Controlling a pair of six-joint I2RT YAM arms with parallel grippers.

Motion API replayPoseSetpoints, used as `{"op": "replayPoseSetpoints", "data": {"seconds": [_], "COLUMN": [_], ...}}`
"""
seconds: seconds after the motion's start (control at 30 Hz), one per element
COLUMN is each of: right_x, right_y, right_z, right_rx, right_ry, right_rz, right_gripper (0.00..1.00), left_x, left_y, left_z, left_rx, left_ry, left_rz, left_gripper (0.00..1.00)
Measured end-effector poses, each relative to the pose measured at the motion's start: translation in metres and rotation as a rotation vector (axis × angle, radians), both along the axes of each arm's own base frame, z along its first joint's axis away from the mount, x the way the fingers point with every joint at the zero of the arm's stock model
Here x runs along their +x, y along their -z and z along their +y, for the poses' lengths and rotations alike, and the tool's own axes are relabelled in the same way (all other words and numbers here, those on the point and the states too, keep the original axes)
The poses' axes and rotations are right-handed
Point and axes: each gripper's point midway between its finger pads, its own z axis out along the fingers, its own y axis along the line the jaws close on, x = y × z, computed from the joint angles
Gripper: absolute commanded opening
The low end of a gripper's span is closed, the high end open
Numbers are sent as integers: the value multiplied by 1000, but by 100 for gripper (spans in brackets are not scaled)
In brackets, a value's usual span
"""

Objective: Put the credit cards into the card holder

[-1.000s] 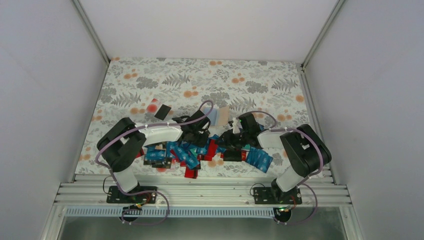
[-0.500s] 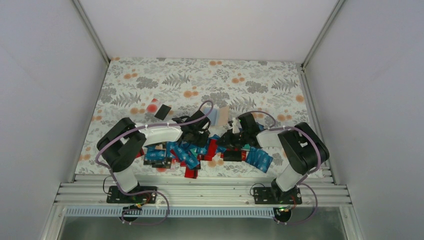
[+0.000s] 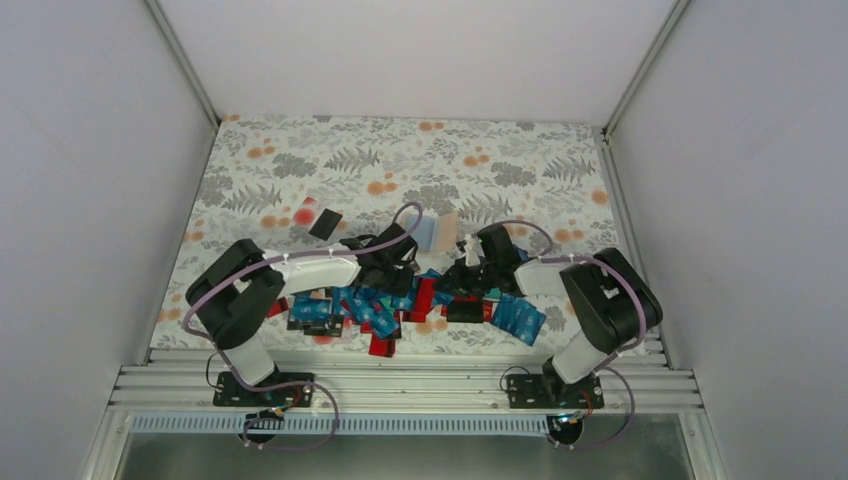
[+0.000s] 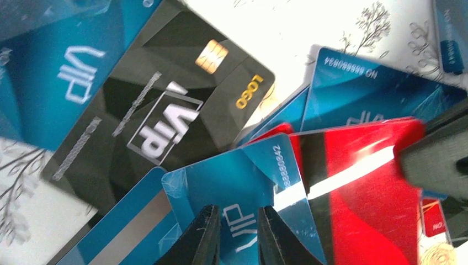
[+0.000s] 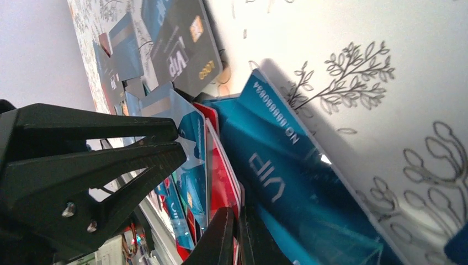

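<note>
Many credit cards (image 3: 385,305), blue, red and black, lie heaped between my arms. The beige card holder (image 3: 447,226) lies just behind the heap. My left gripper (image 3: 402,262) (image 4: 237,238) points down on a blue VIP card (image 4: 232,187), its fingertips a narrow gap apart with only that card's print showing between them. In the right wrist view its black fingers (image 5: 110,160) touch the same blue card. My right gripper (image 3: 466,270) (image 5: 236,241) is shut on the edge of a red card (image 4: 359,199) (image 5: 221,176) that lies partly under the blue one. A black VIP card (image 4: 160,110) lies beside them.
A lone black card (image 3: 325,223) and a reddish one (image 3: 308,212) lie apart at the left rear. More blue cards (image 3: 518,318) spread toward the right arm's base. The metal rail (image 3: 400,378) runs along the near edge, with white walls on three sides.
My right gripper's jaws have closed on the red card. The left arm's elbow has shifted a little; its jaws stay the same.
</note>
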Motion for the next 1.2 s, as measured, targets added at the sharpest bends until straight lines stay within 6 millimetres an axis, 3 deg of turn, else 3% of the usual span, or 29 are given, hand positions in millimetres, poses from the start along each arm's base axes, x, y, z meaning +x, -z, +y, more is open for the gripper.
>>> {"op": "replayPoseSetpoints", "data": {"seconds": [0.4,0.63,0.87,1.03,1.2], "right_x": [-2,-2,10,25,26], "right_y": [-39,-68,-119,-176,-221], "right_z": [-18,-21,-20,-20,-14], "right_rx": [-24,7,106,200,276], "right_ry": [-9,-21,-36,-40,-87], "right_rz": [-124,-209,-343,-477,-589], "right_gripper": [4,4,4,4,4], "left_x": [2,7,3,-7,-10], "left_y": [-34,-82,-126,-157,-195], "left_z": [19,10,11,22,29], "left_rx": [20,-109,-304,-457,-576], "left_ry": [-61,-51,-11,22,45], "left_rz": [-70,-162,-250,-325,-414], "left_gripper": [27,36,38,44,46]}}
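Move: The small stack of red cards is already pinched in the right fingers, about 5 cm to the right of the left hand. The open card holder lies some 13 cm ahead of the right hand and about 1 cm left; from the left hand it is 13 cm ahead and 6 cm right. The black VIP card is roughly 6 cm straight ahead of the left hand. The black card pile is about 6 cm back and 6 cm right of the right hand. The red card stack goes up off the pile in the right hand's closed fingers, about 22 cm, drifting only slightly forward while the wrist tips up some 35 degrees. The left hand comes up off the blue card beside it, rising nearly 20 cm, opening its fingers and swinging them up to point more to the right and forward. ##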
